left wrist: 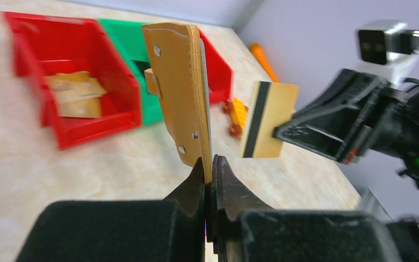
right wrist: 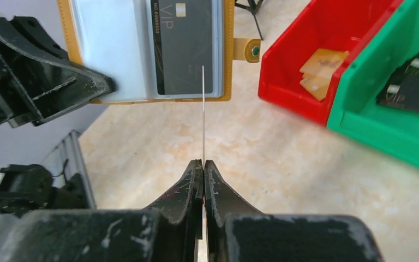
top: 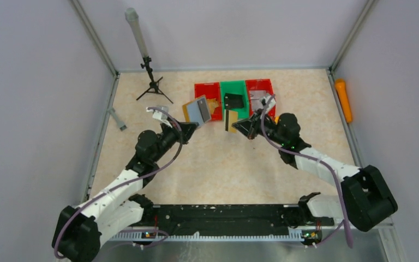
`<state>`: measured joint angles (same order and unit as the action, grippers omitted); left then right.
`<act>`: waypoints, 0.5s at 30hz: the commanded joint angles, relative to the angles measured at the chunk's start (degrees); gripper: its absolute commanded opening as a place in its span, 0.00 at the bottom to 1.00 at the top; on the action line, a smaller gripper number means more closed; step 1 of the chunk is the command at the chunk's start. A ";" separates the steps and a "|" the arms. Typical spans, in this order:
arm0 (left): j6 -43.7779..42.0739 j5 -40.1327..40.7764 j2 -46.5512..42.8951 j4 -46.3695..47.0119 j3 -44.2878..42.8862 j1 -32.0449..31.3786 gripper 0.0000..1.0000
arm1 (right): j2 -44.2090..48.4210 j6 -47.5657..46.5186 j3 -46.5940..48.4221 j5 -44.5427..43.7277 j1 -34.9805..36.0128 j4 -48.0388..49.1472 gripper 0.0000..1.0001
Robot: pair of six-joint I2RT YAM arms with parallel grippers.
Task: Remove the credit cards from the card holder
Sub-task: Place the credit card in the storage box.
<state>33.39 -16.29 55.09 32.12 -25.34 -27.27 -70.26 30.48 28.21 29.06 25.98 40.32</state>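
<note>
The card holder (top: 199,109) is a mustard-brown wallet held upright and open above the table, grey lining toward the right arm. My left gripper (left wrist: 208,161) is shut on its lower edge (left wrist: 177,93). A black VIP card (right wrist: 185,43) sits in its clear sleeve (right wrist: 114,49). My right gripper (right wrist: 203,162) is shut on a tan credit card with a black stripe (left wrist: 267,126). That card shows edge-on as a thin line (right wrist: 203,114) in the right wrist view. It hangs free of the holder, a short way to its right (top: 231,120).
Behind the grippers stand three bins in a row: a red bin (top: 207,93) with tan cards (right wrist: 319,73), a green bin (top: 233,95) with black cards, and another red bin (top: 259,90). A small tripod (top: 151,82) stands back left. An orange object (top: 343,101) lies by the right wall.
</note>
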 commanded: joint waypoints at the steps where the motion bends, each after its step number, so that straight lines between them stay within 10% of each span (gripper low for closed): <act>1: -2.00 18.18 -6.83 -7.97 1.58 0.19 0.00 | -3.72 -14.74 11.49 -9.48 4.66 -17.57 0.00; 15: -1.04 35.51 -16.03 -13.62 4.20 0.20 0.00 | -28.65 -30.12 41.02 -30.63 13.00 -32.14 0.00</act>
<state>32.82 14.66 40.05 17.50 -21.41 -27.24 -95.53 6.37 62.15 5.98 38.04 9.32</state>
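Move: The right hand holds a gold card. The left red bin with the gold cards lies about 23 cm ahead of it, 11 cm to its left and 18 cm below. The green bin stands some 24 cm ahead and 2 cm to the right, equally low; the open card holder is about 15 cm left, 3 cm ahead and 6 cm higher. From the left hand, that red bin is roughly 24 cm ahead, 5 cm right and 21 cm below. Still pinching the gold card, the right hand carries it towards the left red bin, about 9 cm forward and 7 cm left, rising slightly before sinking to about 5 cm below its start while its fingers tip some 30 degrees downward. The left hand keeps its grip on the card holder and swings it left, turning counter-clockwise. ##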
